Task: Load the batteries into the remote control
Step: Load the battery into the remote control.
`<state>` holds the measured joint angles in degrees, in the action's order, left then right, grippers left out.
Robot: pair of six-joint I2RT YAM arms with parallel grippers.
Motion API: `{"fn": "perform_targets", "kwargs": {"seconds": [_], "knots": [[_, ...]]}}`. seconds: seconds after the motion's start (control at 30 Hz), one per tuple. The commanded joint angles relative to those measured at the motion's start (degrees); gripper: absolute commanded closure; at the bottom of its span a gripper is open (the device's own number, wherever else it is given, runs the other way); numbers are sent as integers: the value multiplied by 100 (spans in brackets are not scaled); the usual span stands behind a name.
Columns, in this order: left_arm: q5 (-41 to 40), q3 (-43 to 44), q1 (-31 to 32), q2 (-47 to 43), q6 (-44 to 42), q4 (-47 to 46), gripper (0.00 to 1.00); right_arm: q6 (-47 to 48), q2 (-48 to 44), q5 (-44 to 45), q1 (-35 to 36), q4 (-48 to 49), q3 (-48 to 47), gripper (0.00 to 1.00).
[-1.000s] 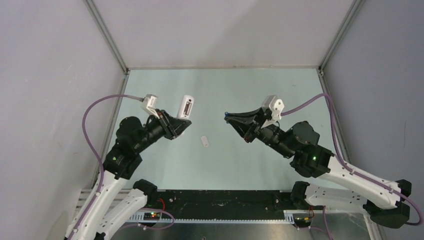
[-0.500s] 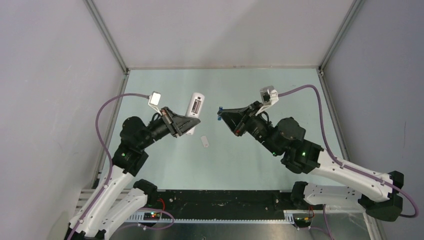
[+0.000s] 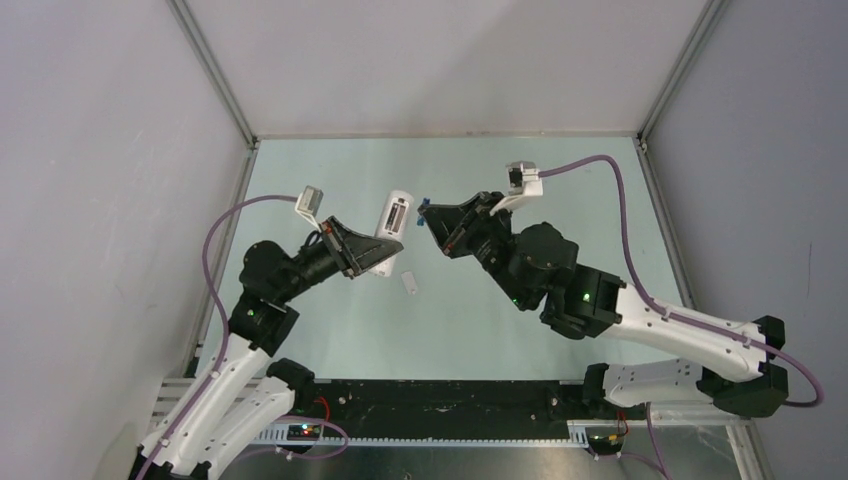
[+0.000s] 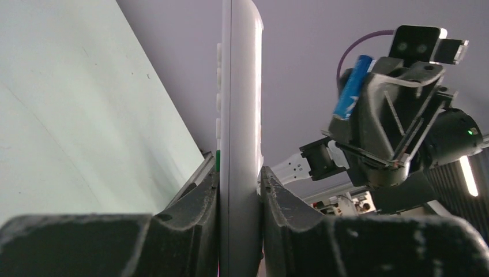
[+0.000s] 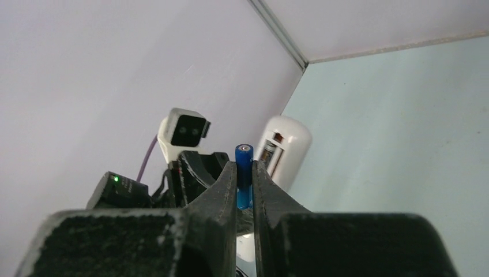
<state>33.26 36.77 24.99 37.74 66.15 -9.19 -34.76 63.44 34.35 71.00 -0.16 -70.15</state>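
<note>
The white remote control (image 3: 394,220) is held roughly level above the table, with my left gripper (image 3: 383,252) shut on its near end. In the left wrist view the remote control (image 4: 239,109) is edge-on between the pads of the left gripper (image 4: 239,182). My right gripper (image 3: 426,214) is shut on the bright blue battery (image 3: 424,207), just right of the remote and apart from it. In the right wrist view the blue battery (image 5: 244,164) sticks up from the right gripper (image 5: 244,176). Behind it is the remote control (image 5: 285,147), back open, with a dark slim shape inside.
A small white flat piece (image 3: 408,282) lies on the pale green table (image 3: 560,190) below the two grippers. Grey walls enclose the table on the left, the far side and the right. Both arm bases sit at the near edge.
The right gripper has carried the blue battery left and farther back, close to the remote. The left arm has swung the remote to the right and turned it toward the right gripper.
</note>
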Motion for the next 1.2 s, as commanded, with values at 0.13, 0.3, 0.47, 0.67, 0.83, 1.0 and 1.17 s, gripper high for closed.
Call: {"fn": "perform_targets", "kwargs": {"seconds": [0.13,0.3,0.47,0.67,0.83,1.0,1.17], "knots": [[11,-71,17,-86,746,-367,100,837,808,1550,623,-343,-1301,95],[0,-91,16,-97,861,-370,100,1000,1172,1841,722,-533,-1600,95],[39,-57,14,-117,834,-372,100,1140,1374,1875,646,-446,-1623,94],[33,-51,15,-113,854,-367,100,1121,1480,1744,474,-480,-1632,94],[64,-8,19,-93,808,-373,100,1096,1596,1705,390,-460,-1613,93],[64,6,19,-81,782,-367,100,1103,1682,1728,387,-228,-1535,93],[78,13,14,-74,780,-372,100,1012,1709,1739,388,-135,-1537,92]]}}
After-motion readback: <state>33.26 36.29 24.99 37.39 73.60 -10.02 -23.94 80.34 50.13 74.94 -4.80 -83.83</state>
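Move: The open battery compartment of the remote control, back side up in the left fingers, lies roughly 5 cm to the left of the right hand, 2 cm ahead and 5 cm below it; from the left hand it is about 4 cm ahead, 2 cm to the right and 4 cm above. The left gripper's fingertips sit some 7 cm left of the right hand, 2 cm back and 9 cm lower. The loose cover lies on the table, about 5 cm left, 2 cm back and far below the right hand. The blue battery, still pinched in the right fingers, is carried towards the remote's open compartment: left in a low arc that first lifts about 2 cm, then sinks some 4 cm while edging 3 cm forward, 4 cm left in all. The right wrist rolls its left side down and swings clockwise, some 20 degrees together; the left hand keeps its hold on the remote, tilting it slightly. ##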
